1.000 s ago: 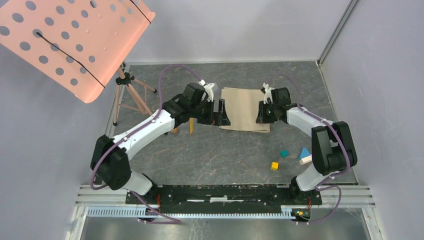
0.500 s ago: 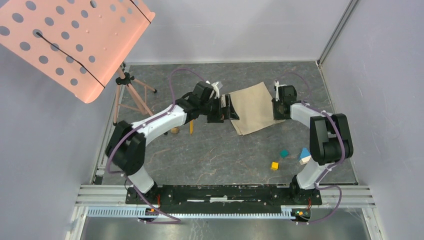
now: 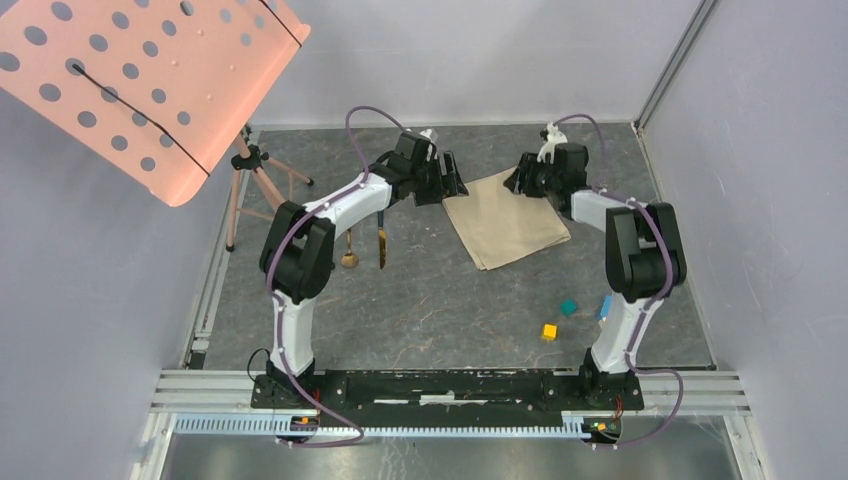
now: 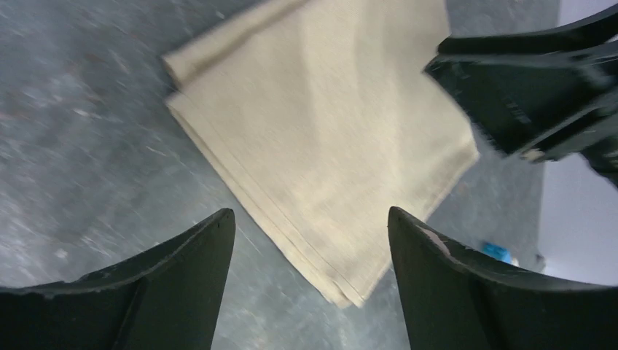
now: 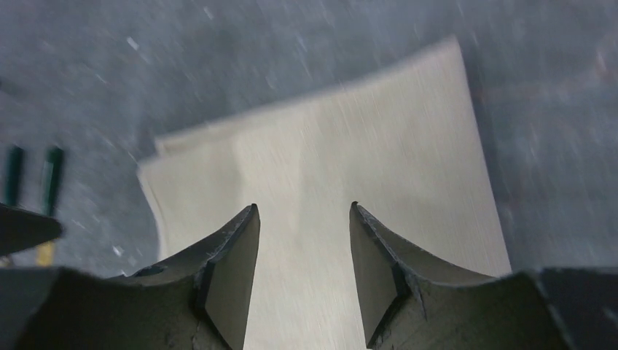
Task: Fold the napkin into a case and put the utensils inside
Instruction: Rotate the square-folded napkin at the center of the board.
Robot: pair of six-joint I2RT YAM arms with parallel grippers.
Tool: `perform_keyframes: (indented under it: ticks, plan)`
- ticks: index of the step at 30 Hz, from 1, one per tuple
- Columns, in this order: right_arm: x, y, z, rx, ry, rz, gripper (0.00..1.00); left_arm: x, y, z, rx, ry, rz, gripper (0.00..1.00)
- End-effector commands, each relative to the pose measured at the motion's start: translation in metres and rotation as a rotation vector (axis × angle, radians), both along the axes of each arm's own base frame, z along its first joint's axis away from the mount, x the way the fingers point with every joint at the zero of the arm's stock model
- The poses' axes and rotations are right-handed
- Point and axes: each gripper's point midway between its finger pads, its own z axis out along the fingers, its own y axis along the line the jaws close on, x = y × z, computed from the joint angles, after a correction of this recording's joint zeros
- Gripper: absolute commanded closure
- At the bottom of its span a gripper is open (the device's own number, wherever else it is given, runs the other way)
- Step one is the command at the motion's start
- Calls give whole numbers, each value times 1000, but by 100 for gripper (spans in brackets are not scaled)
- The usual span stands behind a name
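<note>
The beige napkin [image 3: 505, 222] lies folded and turned askew at the far middle of the grey table; its layered edges show in the left wrist view [image 4: 321, 138]. My left gripper [image 3: 452, 176] hovers open at its far left corner [image 4: 310, 219], with nothing between the fingers. My right gripper [image 3: 520, 178] is open over the napkin's far edge [image 5: 302, 208], the cloth [image 5: 364, 146] lying flat below it. The utensils, a gold spoon [image 3: 349, 248] and a gold knife [image 3: 382, 247], lie side by side left of the napkin; their teal handles [image 5: 51, 175] show in the right wrist view.
A teal cube [image 3: 568, 307], a yellow cube [image 3: 549, 330] and a blue block [image 3: 606, 305] sit at the near right. A tripod [image 3: 250, 195] carrying a pink perforated panel [image 3: 150, 80] stands at the far left. Walls close in at the back and right.
Both arms swung toward the far side of the table. The napkin was turned askew, then the right gripper opened and let it go. The left gripper narrowed slightly.
</note>
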Motion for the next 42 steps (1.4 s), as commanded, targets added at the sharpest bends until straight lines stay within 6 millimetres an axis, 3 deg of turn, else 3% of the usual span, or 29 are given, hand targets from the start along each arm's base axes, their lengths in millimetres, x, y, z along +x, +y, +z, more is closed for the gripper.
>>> perform_keyframes:
  ticks: [1, 3, 7, 11, 16, 20, 25, 30, 37, 42]
  plan:
    - [64, 34, 65, 194, -244, 95, 46, 41, 21, -22, 89, -59, 70, 22]
    - [69, 34, 60, 179, -250, 117, 46, 54, 22, -30, 80, -68, 88, 29]
    - [69, 14, 37, 145, -225, 89, 46, 68, 21, -52, 130, -67, 73, 28]
    - [65, -1, 32, 145, -239, 76, 47, 74, 28, -70, 177, -73, 79, 29]
    - [51, -9, 23, 138, -227, 67, 47, 77, 25, -80, 117, -39, 73, 43]
    - [48, -13, 27, 133, -235, 59, 47, 78, 18, -75, 82, -48, 55, 48]
    - [48, -14, 30, 131, -245, 55, 47, 80, 17, -71, 77, -67, 45, 67]
    - [48, -13, 29, 135, -244, 59, 48, 87, 7, -51, 40, -114, 10, 87]
    - [49, -13, 28, 140, -241, 60, 48, 89, 0, -21, 4, -185, -11, 91]
    - [49, -12, 27, 144, -240, 61, 48, 92, -3, -23, 5, -170, -13, 92]
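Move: The left corner of the folded napkin lies about 7 cm ahead of the left hand, 2 cm to its left and 9 cm below; the napkin's middle is level ahead and some 11 cm to the right. At table height, the knife is about 15 cm left and 4 cm back, the spoon 22 cm left and 4 cm back. From the right hand, that corner is roughly 4 cm ahead, 15 cm left and 5 cm below. Left hand reaches about 7 cm forward and down, pinching the napkin's left corner; right hand shifts forward 4 cm. ##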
